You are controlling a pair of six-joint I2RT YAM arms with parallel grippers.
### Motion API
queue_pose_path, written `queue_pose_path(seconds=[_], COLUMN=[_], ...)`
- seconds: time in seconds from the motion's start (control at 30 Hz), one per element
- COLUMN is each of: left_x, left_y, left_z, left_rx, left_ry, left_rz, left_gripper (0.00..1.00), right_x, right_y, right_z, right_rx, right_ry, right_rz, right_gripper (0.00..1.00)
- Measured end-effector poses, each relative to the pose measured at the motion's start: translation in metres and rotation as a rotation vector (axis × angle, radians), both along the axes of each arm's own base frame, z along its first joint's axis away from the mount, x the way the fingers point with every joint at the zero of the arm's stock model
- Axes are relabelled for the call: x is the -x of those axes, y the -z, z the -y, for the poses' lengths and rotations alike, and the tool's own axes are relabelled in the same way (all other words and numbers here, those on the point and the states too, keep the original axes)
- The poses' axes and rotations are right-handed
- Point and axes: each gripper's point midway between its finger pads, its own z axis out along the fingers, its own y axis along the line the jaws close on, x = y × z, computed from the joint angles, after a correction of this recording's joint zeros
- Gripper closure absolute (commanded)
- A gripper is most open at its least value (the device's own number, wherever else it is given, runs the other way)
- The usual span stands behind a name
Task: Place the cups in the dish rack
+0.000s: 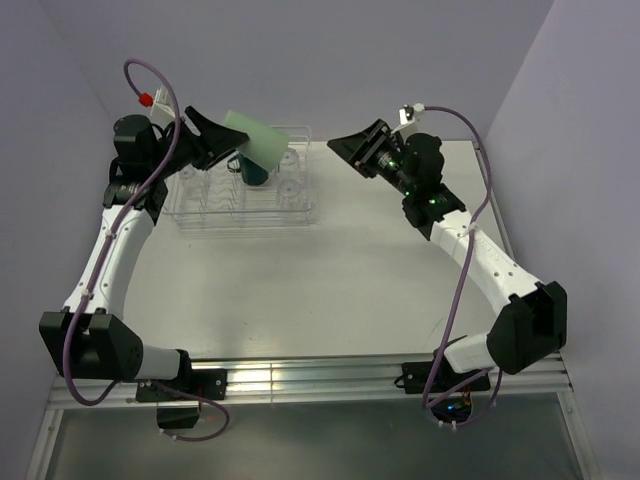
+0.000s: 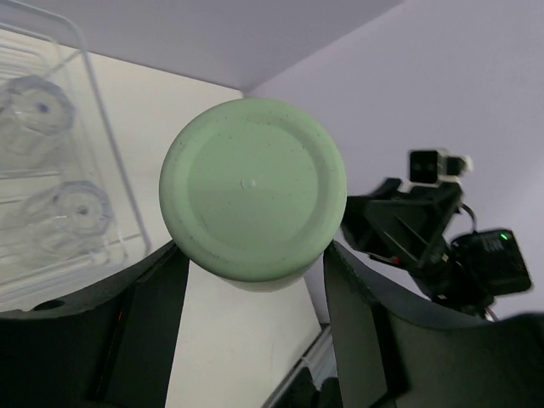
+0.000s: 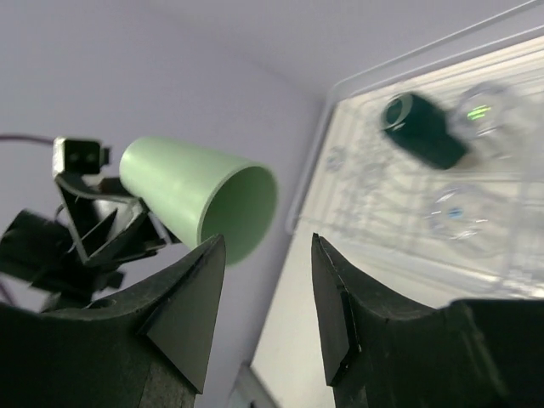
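My left gripper (image 1: 225,140) is shut on the pale mint-green cup (image 1: 262,142) and holds it tilted in the air over the clear dish rack (image 1: 200,215). In the left wrist view the cup's base (image 2: 253,189) fills the gap between my fingers (image 2: 153,323). The dark green mug (image 1: 255,172) and clear glass tumblers (image 1: 291,186) sit in the rack. My right gripper (image 1: 345,148) is open and empty, raised to the right of the rack. The right wrist view shows the mint cup's open mouth (image 3: 200,200), the mug (image 3: 421,127) and a tumbler (image 3: 463,208).
The rack stands at the back left of the white table (image 1: 330,280), near the back wall. Two tumblers (image 2: 72,212) show in the rack in the left wrist view. The right arm (image 2: 442,238) hangs opposite the left gripper.
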Motion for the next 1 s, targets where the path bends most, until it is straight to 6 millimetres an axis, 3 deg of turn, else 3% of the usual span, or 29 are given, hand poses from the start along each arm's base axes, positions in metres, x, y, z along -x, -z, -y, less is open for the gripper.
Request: queue_pose_path(seconds=[0.17, 0.33, 0.47, 0.63, 1.0], left_x=[-0.026, -0.053, -0.061, -0.069, -0.087], left_y=[0.027, 0.076, 0.107, 0.123, 0.148], left_z=[-0.014, -0.027, -0.024, -0.023, -0.048], left_rx=[-0.080, -0.192, -0.301, -0.403, -0.592], left_ry=[-0.105, -0.230, -0.305, -0.395, -0.608], left_rz=[-0.076, -0.187, -0.242, -0.243, -0.241], left_gripper=[1.00, 1.00, 1.00, 1.00, 1.00], right_x=[-0.011, -0.014, -0.014, -0.014, -0.014], right_y=[0.009, 0.023, 0.032, 0.036, 0.050], right_z=[0.035, 0.043, 0.045, 0.045, 0.048], right_rx=[0.070, 0.126, 0.151, 0.173, 0.220], right_ry=[0.133, 0.170, 0.172, 0.170, 0.173], right_rz=[-0.006, -0.026, -0.036, -0.032, -0.029], right_gripper=[0.47, 0.48, 0.49, 0.49, 0.50])
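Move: The left hand holds the green cup by its base; its place in the rack, front middle, lies about 12 cm ahead, barely 1 cm left and some 25 cm below. From that hand, the dark green mug is about 21 cm ahead, straight on; the front glass is 11 cm ahead and 10 cm right; both are roughly 27 cm down. From the empty right hand, that place is about 12 cm ahead, 23 cm left and 24 cm below. Left carries the green cup 15 cm down and forward into the rack, fingers then shutting; right hand withdraws rightward. ##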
